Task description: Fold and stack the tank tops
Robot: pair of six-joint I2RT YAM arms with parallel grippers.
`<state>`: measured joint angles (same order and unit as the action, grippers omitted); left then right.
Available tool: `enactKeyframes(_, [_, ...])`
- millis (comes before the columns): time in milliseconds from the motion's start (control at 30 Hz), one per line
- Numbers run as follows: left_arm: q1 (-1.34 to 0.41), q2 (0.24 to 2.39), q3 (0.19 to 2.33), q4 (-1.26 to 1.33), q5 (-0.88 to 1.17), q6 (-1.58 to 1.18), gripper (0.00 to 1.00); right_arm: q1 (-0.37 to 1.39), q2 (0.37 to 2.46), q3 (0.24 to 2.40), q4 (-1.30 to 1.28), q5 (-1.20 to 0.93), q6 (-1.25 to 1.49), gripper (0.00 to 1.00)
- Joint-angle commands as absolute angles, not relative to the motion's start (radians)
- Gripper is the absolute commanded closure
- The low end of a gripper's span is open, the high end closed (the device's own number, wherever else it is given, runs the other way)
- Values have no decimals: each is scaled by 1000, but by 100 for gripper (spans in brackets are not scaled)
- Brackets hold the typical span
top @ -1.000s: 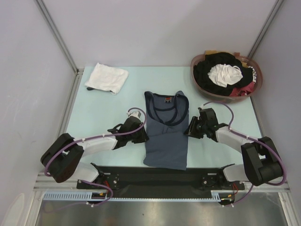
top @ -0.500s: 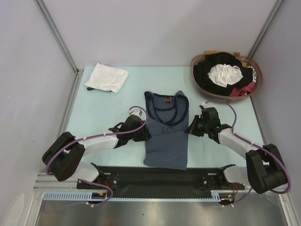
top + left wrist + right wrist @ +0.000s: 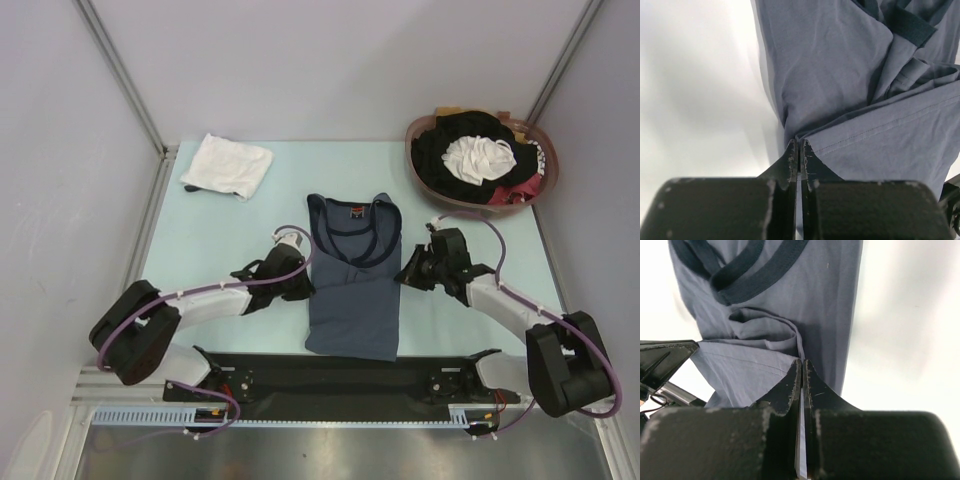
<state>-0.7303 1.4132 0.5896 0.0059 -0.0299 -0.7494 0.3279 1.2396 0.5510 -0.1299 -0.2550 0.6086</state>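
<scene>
The slate grey-blue tank top (image 3: 352, 290) lies lengthwise in the middle of the table, neck trim at the far end, its lower part doubled over. My left gripper (image 3: 306, 287) is at its left edge; in the left wrist view the jaws (image 3: 799, 143) are shut on a fold of the cloth (image 3: 840, 75). On the right edge my right gripper (image 3: 404, 276) is likewise shut, with a crease of the grey-blue cloth (image 3: 790, 305) running into its tips (image 3: 803, 361). The white tank top (image 3: 227, 165) lies folded at the back left.
A brown basket (image 3: 415, 160) at the back right holds a jumble of black, white and red clothes. Grey walls with metal posts close off the table at the sides and back. The arms' black base rail (image 3: 340, 375) runs along the near edge.
Both grippers have closed on the side edges of the grey-blue top. The right gripper has risen slightly; the left arm has barely moved.
</scene>
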Motion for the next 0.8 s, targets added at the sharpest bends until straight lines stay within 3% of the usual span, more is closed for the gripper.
enactKeyframes(0, [-724, 1335, 632, -28, -71, -703, 100, 319, 1172, 586, -150, -270, 592, 100])
enactKeyframes(267, [-706, 1255, 712, -84, -94, -644, 100, 302, 1153, 666, -210, -256, 562, 100])
enactKeyframes(767, [-634, 1380, 850, -57, -46, -580, 100, 259, 1308, 793, -189, -270, 535, 100])
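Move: Both hands already hold the tank top's hem, one at each end. The left shoulder strap lies about 24 cm ahead of the left hand and 2 cm to its right, with the neckline's V bottom some 6 cm ahead and 13 cm right. From the right hand, the right strap is roughly 21 cm ahead and 1 cm left, and the basket about 31 cm ahead and 24 cm right. The near fold crosses some 15 cm behind the left hand, its middle 9 cm right. With shut fingers still pinching the two ends of the hem, both hands first lift nearly straight up off the lower body, the left by about 8 cm and the right by nearly 5 cm, each wrist tipping its fingers a little outward to point more forward, the left by some 10 degrees. As the rise levels off, the hands travel forward together towards the shoulder straps, about 6 cm with the left and 4 cm with the right, carrying the hem raised between them. ##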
